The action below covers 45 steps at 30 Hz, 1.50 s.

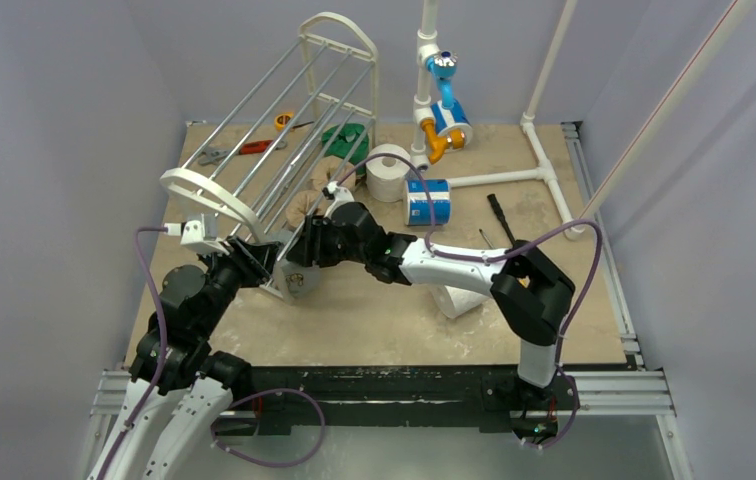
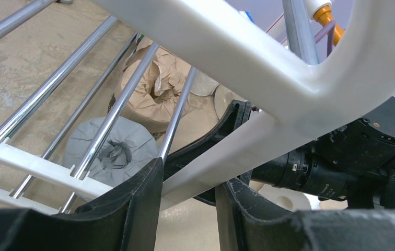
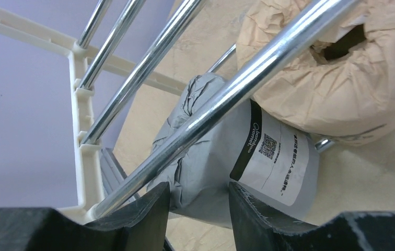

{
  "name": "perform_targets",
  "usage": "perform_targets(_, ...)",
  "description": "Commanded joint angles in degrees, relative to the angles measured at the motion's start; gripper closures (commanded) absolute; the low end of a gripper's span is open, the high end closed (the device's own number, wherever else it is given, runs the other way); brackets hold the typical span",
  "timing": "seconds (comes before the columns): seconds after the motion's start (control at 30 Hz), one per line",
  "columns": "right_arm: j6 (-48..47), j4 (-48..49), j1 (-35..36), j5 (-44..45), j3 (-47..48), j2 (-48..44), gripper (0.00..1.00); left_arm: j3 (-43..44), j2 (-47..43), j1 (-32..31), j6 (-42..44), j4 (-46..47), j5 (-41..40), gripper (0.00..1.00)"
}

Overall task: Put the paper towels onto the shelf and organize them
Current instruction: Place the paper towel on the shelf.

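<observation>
The shelf lies tilted on the table, its silver rods running from the far arch to the near arch. My left gripper is shut on a white bar of the shelf's near end frame. A grey roll lies under the rods with tan rolls behind it. My right gripper reaches under the rods, jaws a narrow gap apart at the grey roll's side, not closed round it. Green, white and blue-white paper towels stand further back.
Another white roll lies under my right arm. A white pipe frame with blue and orange fittings stands at the back right. Small tools lie at the back left, a black one at the right.
</observation>
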Motion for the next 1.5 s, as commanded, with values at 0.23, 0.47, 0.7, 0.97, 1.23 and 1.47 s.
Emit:
perform_targets(0.23, -2.78, 2.89, -0.06, -4.04, -0.46, 2.98, 0.54, -2.27, 0.61, -0.39, -5.14, -4.84, 3.42, 0.65)
perform_targets(0.47, -4.02, 0.48, -0.06, -2.53, -2.56, -0.9, 0.46, -1.84, 0.69, -0.38, -4.88, -5.01, 3.42, 0.65)
perform_targets(0.7, -4.71, -0.26, -0.05, -0.75, -5.57, -4.75, 0.43, -1.9, 0.6, -0.39, -4.79, -5.31, 3.42, 0.65)
perform_targets(0.97, -5.16, 0.22, -0.49, -0.96, -7.52, -5.65, 0.39, -1.99, 0.62, -0.39, -5.07, -5.31, 3.42, 0.65)
perform_targets(1.23, -9.36, 6.26, -0.49, -3.38, -10.93, -6.78, 0.24, -2.0, 0.74, -0.38, -5.08, -5.22, 3.42, 0.65)
perform_targets(1.47, -10.38, 10.31, -0.79, -6.18, -12.38, -7.96, 0.22, -1.98, 0.52, -0.38, -5.06, -5.3, 3.42, 0.65)
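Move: The grey paper roll's middle lies about 3 cm left of the right hand, level fore and aft, some 6 cm below it. The nearer brown roll stands about 11 cm farther out than the right hand and 1 cm left; the farther brown roll is 20 cm ahead and 5 cm right. From the left hand, the grey roll lies roughly 3 cm ahead, 4 cm right and 15 cm lower. Right hand nudges left, then withdraws 4 cm right from the grey roll, sinking 2 cm and opening wider. ##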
